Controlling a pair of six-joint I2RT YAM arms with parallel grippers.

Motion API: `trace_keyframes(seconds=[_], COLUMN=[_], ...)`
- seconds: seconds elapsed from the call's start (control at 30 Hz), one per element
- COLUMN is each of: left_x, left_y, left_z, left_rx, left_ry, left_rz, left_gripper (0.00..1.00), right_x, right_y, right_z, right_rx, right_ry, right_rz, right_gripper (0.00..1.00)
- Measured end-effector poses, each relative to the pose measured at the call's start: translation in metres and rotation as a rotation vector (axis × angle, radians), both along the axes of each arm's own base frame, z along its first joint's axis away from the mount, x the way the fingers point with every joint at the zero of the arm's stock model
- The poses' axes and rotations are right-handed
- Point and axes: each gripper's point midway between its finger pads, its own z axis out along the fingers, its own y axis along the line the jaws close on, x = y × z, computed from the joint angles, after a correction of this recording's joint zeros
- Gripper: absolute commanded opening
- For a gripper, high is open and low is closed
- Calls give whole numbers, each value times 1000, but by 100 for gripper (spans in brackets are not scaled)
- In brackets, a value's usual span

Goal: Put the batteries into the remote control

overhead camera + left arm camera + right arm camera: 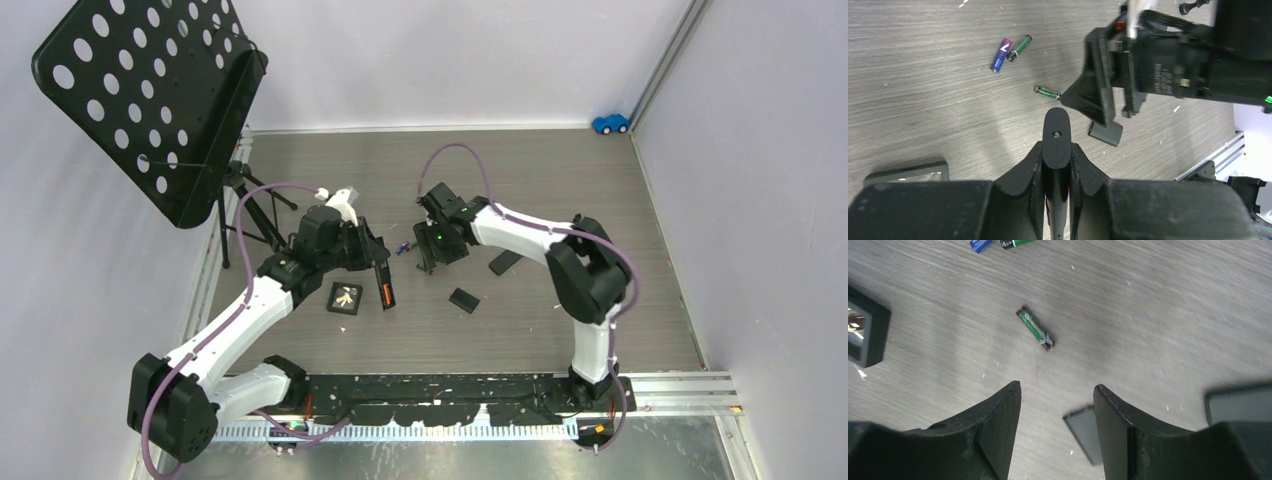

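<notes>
My left gripper (376,262) is shut on a black remote control (385,288), held edge-up off the table; an orange strip shows on its face. In the left wrist view the remote (1055,131) stands between the closed fingers. Three batteries lie on the table: a blue one (1000,49), a green one (1019,46) and a dark green one (1047,91). My right gripper (1057,390) is open and empty, hovering just short of the dark green battery (1035,328). It is also in the top view (432,255).
A small black cover plate (1085,432) lies under the right fingers. A black flat piece (505,262) lies to the right. A small black tray (345,298) sits left of the remote. A perforated music stand (150,90) is at back left, a blue toy car (610,123) at back right.
</notes>
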Motion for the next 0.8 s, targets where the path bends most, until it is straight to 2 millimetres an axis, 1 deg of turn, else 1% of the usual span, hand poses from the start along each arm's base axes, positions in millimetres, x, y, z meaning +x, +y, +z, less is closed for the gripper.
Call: trace_keyframes(seconds=[0.07,0.13,0.23,0.37,0.47,0.67,0.73,0.8], left_x=[1,2,3,4,4,5,5,5], left_y=[3,5,7,9,10,10,10,10], left_z=[3,7,11,11,11,12,12,13], left_rx=[9,12,15,21,24,24,22,20], left_ry=[-18,-39,-57,-63,-65,-66,-68,-70], left_rz=[9,17,22,30,36,38,38,38], left_gripper=[0,0,0,0,0,0,0,0], right_x=[6,8,6,6,9,7,5,6], right_y=[7,11,14,16,22,24,25,27], right_z=[-12,-19,-21,-15,-16,-31,-33,-31], right_rx=[-22,-34,-42,-44,-51,-112,-132,-145], right_ry=[34,56,76,87,89,133,141,143], right_rz=[47,82,120,154,167,181,187,192], right_gripper=[56,55,53,45,39,38,37,36])
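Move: The lone green battery lies on the table roughly 2 cm ahead of the right hand, 4 cm to its left and 6 cm below. Beyond it, the blue battery lies about 7 cm ahead and 9 cm left of the hand, and the second green battery 8 cm ahead and 7 cm left. The battery cover is some 6 cm back and 6 cm right. From the left hand, which holds the remote, the lone green battery is about 4 cm ahead, 10 cm right and 18 cm below. Leftward and down, about 3 cm each way, the right hand eases in over the lone green battery, briefly rising a little before the last descent. The wrist turns some 10 degrees counter-clockwise and brings the fingers nearer to vertical while they close by roughly a third of their opening, still short of a grip. The left hand keeps its hold on the remote and lifts it about 1 cm. ##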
